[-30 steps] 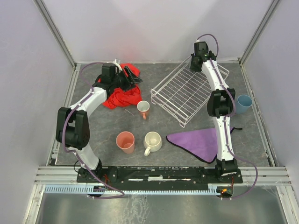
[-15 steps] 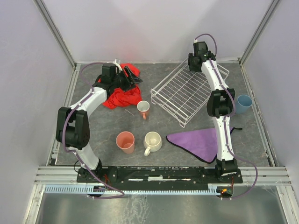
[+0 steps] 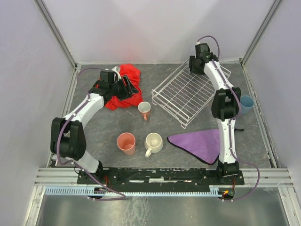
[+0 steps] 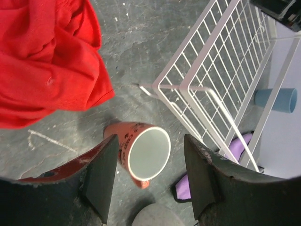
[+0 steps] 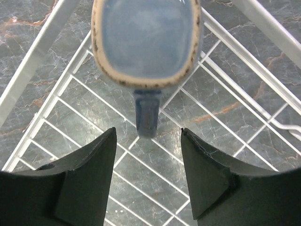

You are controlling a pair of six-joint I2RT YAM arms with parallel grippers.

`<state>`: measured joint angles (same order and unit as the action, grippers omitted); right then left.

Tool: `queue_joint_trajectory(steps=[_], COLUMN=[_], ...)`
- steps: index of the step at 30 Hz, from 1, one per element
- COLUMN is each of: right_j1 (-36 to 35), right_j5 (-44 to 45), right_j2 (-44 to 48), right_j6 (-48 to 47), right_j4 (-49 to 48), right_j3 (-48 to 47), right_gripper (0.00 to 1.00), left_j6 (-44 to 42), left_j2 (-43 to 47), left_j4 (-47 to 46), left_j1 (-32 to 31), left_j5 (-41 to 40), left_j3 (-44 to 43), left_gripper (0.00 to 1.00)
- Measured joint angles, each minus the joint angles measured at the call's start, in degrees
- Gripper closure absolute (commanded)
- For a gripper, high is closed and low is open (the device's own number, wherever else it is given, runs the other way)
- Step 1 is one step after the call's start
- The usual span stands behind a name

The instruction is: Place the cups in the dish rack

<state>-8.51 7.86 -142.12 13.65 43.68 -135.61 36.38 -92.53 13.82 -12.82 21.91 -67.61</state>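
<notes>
The white wire dish rack (image 3: 186, 94) stands at the back right. A small grey-blue mug (image 5: 146, 42) sits on its wires, just beyond my open, empty right gripper (image 5: 148, 141), which hovers over the rack's far end (image 3: 196, 66). My left gripper (image 3: 130, 87) is open and empty above the red cloth's edge, with the orange-and-white mug (image 4: 143, 153) below and between its fingers, not touched. That mug (image 3: 144, 109), a salmon-pink tumbler (image 3: 126, 142) and a cream handled mug (image 3: 153, 141) stand on the table. A light-blue cup (image 3: 245, 103) stands right of the rack. No metallic cup shows.
A red cloth (image 3: 123, 90) lies at the back left, under the left arm. A purple cloth (image 3: 200, 142) lies in front of the rack, by the right arm. White walls and a metal frame enclose the table.
My left arm has swung nearer, bringing its gripper off the middle of the red cloth toward the orange-and-white mug. My right gripper has shifted slightly over the rack's far end.
</notes>
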Motion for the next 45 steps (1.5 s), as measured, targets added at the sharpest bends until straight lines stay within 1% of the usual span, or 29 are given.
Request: queue_joint_trajectory(steps=[4,9,14,18,24,31,40,45], right_j1=[-0.09,-0.37,-0.72,-0.74,-0.74,-0.74,-0.74,-0.74], right_j5=[-0.02,-0.02,-0.46,-1.62,-2.91,-4.9,-7.04,-7.85], right_j2=[3.85,8.57,14.32,18.93,25.81,30.62,32.92,33.44], right_j6=[0.44,0.72,1.88,2.84,3.04,3.45,3.63,3.67], right_j4=[-0.79,-2.14,-3.02,-3.43,-3.41,-3.48,-3.34,-3.23], right_j3=[3.72,8.39,14.4,17.29,18.75,20.65,25.79,26.73], right_gripper=[0.34,0.34,0.34,0.34,0.34,0.33,0.33,0.33], left_j6=[-2.56,-5.38,-7.43,-8.46,-9.27,-10.91,-12.66,-13.38], left_j2=[3.96,6.64,6.91,6.91,6.45,0.55,-7.41,-10.05], left_j4=[3.15,6.03,7.98,9.11,10.19,11.69,15.93,17.92], left_j1=[0.0,-0.46,-2.84,-4.59,-5.95,-8.63,-11.58,-13.09], left_j5=[-2.38,-4.92,-7.15,-8.76,-10.84,-14.23,-18.84,-20.63], left_j3=[1.64,3.02,4.35,4.81,4.72,0.42,-7.8,-9.7], left_gripper=[0.4,0.42,0.41,0.41,0.41,0.44,0.54,0.62])
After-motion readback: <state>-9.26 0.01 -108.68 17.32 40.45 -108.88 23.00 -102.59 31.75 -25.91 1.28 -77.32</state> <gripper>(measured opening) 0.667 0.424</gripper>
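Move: The left hand's target, the small pink cup, stands about 5 cm back, 6 cm to its right and 12 cm below. The red cloth lies roughly 11 cm ahead and 6 cm left, the dish rack's middle 9 cm ahead and 30 cm right, both well below. From the right hand, the grey-blue cup in the rack is some 6 cm straight ahead and slightly lower; the pink cup is about 24 cm back, 27 cm left and 6 cm lower. Draw the left gripper back about 5 cm, then lower it towards the pink cup's rim, easing forward and right again, rolling it some 30 degrees so its left side rises and narrowing the open fingers until the tips straddle the near-left wall as seen from above. Meanwhile lift the open right gripper away from the grey-blue cup, up about 14 cm and back 10 cm, over the rack. ##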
